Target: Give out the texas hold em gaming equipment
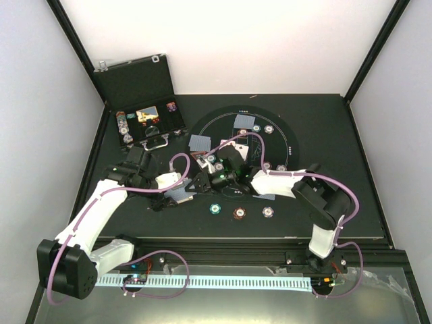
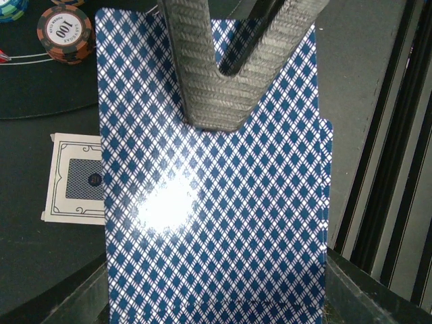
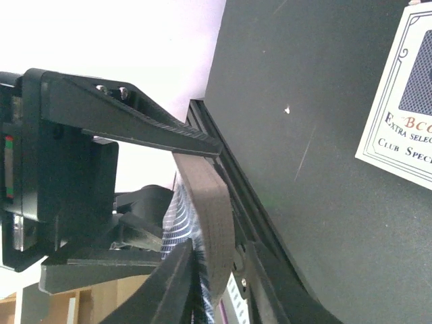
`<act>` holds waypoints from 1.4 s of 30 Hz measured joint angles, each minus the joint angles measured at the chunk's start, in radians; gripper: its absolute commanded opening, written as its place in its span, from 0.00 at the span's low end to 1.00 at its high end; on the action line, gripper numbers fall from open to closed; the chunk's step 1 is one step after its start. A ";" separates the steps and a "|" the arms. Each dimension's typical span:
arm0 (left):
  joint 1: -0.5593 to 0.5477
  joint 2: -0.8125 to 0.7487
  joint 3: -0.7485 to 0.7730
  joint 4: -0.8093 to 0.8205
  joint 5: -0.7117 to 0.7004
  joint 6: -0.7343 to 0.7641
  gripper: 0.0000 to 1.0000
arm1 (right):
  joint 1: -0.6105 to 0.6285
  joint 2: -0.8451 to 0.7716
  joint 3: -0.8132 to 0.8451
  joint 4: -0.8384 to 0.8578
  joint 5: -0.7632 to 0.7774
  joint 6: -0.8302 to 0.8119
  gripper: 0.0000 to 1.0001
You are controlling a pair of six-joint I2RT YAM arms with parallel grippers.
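My left gripper (image 1: pixel 174 194) is shut on a deck of playing cards (image 2: pixel 216 223) with blue diamond backs, held over the mat's near-left edge; the deck hides its fingertips. From the right, my right gripper (image 1: pixel 200 183) has one forked fingertip on the deck's top card. In the right wrist view that card's striped edge (image 3: pixel 181 226) sits between my right gripper (image 3: pixel 196 270) fingers. Teal (image 1: pixel 215 208), brown (image 1: pixel 239 212) and grey (image 1: pixel 268 212) chips lie in a row in front. Dealt cards (image 1: pixel 246 121) (image 1: pixel 200 143) rest on the round mat (image 1: pixel 283 135).
An open black case (image 1: pixel 138 88) with chips and cards stands at the back left. A white-bordered printed card (image 2: pixel 77 177) (image 3: pixel 405 101) lies flat beside the deck. An orange-and-black 100 chip (image 2: pixel 65 32) sits just beyond it. The table's ribbed front rail (image 2: pixel 385 169) runs close by.
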 measured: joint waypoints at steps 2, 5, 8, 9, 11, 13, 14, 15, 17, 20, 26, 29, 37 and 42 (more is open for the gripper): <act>0.000 0.000 0.000 0.000 0.000 0.000 0.02 | -0.001 -0.012 -0.003 0.001 0.001 0.002 0.15; 0.000 0.000 0.000 0.000 0.000 0.000 0.02 | -0.001 -0.029 -0.006 -0.002 0.004 0.014 0.07; 0.000 0.000 0.000 0.000 0.000 0.000 0.02 | -0.002 -0.043 -0.008 -0.013 0.007 0.020 0.02; 0.000 0.000 0.000 0.000 0.000 0.000 0.02 | -0.003 -0.050 -0.009 -0.016 0.008 0.020 0.01; 0.000 0.000 0.000 0.000 0.001 0.000 0.02 | -0.007 -0.061 -0.013 -0.026 0.010 0.018 0.01; 0.000 0.000 0.000 0.000 0.000 0.000 0.02 | -0.017 -0.075 -0.020 -0.038 0.012 0.014 0.01; 0.000 0.000 0.000 0.001 0.000 0.000 0.02 | -0.023 -0.081 -0.025 -0.041 0.013 0.014 0.01; 0.000 0.000 0.000 0.000 0.000 0.000 0.02 | -0.031 -0.089 -0.031 -0.048 0.013 0.011 0.01; 0.000 0.000 0.000 0.001 0.000 0.000 0.02 | -0.049 -0.108 -0.039 -0.069 0.014 -0.001 0.01; 0.000 0.000 0.000 0.001 0.001 0.000 0.02 | -0.085 -0.142 -0.041 -0.123 0.016 -0.038 0.01; 0.000 0.000 0.000 0.001 0.001 0.000 0.01 | -0.214 -0.191 0.015 -0.361 0.042 -0.225 0.01; 0.000 0.000 0.000 0.001 0.001 0.000 0.02 | -0.282 -0.186 0.148 -0.584 0.162 -0.393 0.01; 0.000 0.000 0.000 0.001 0.001 0.000 0.02 | -0.297 -0.096 0.426 -0.864 0.914 -0.772 0.01; 0.000 0.000 0.000 0.001 0.001 0.000 0.02 | -0.261 0.020 0.395 -0.813 1.275 -0.958 0.01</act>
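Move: The deck's top card, already slid some 3 cm out of the left grip, has its middle about 3 cm left of the right hand, 1 cm back and 1 cm lower. Of the right hand, the orange 100 chips lie about 6 cm ahead, 6 cm right; the face-up cards 16 cm ahead, 18 cm right; both some 12 cm lower. From the left hand, that top card is about 5 cm right, 1 cm ahead, 1 cm higher. Shut the right fingers on the overhanging end of the top card while lifting about 1.5 cm, and keep the left gripper still on the deck. Then draw the card off to the right, speeding up into a sweep of some 23 cm right and 22 cm forward towards the face-up cards, swinging the fingers from pointing left to forward-and-down, rising a little, then sinking about 6 cm. ##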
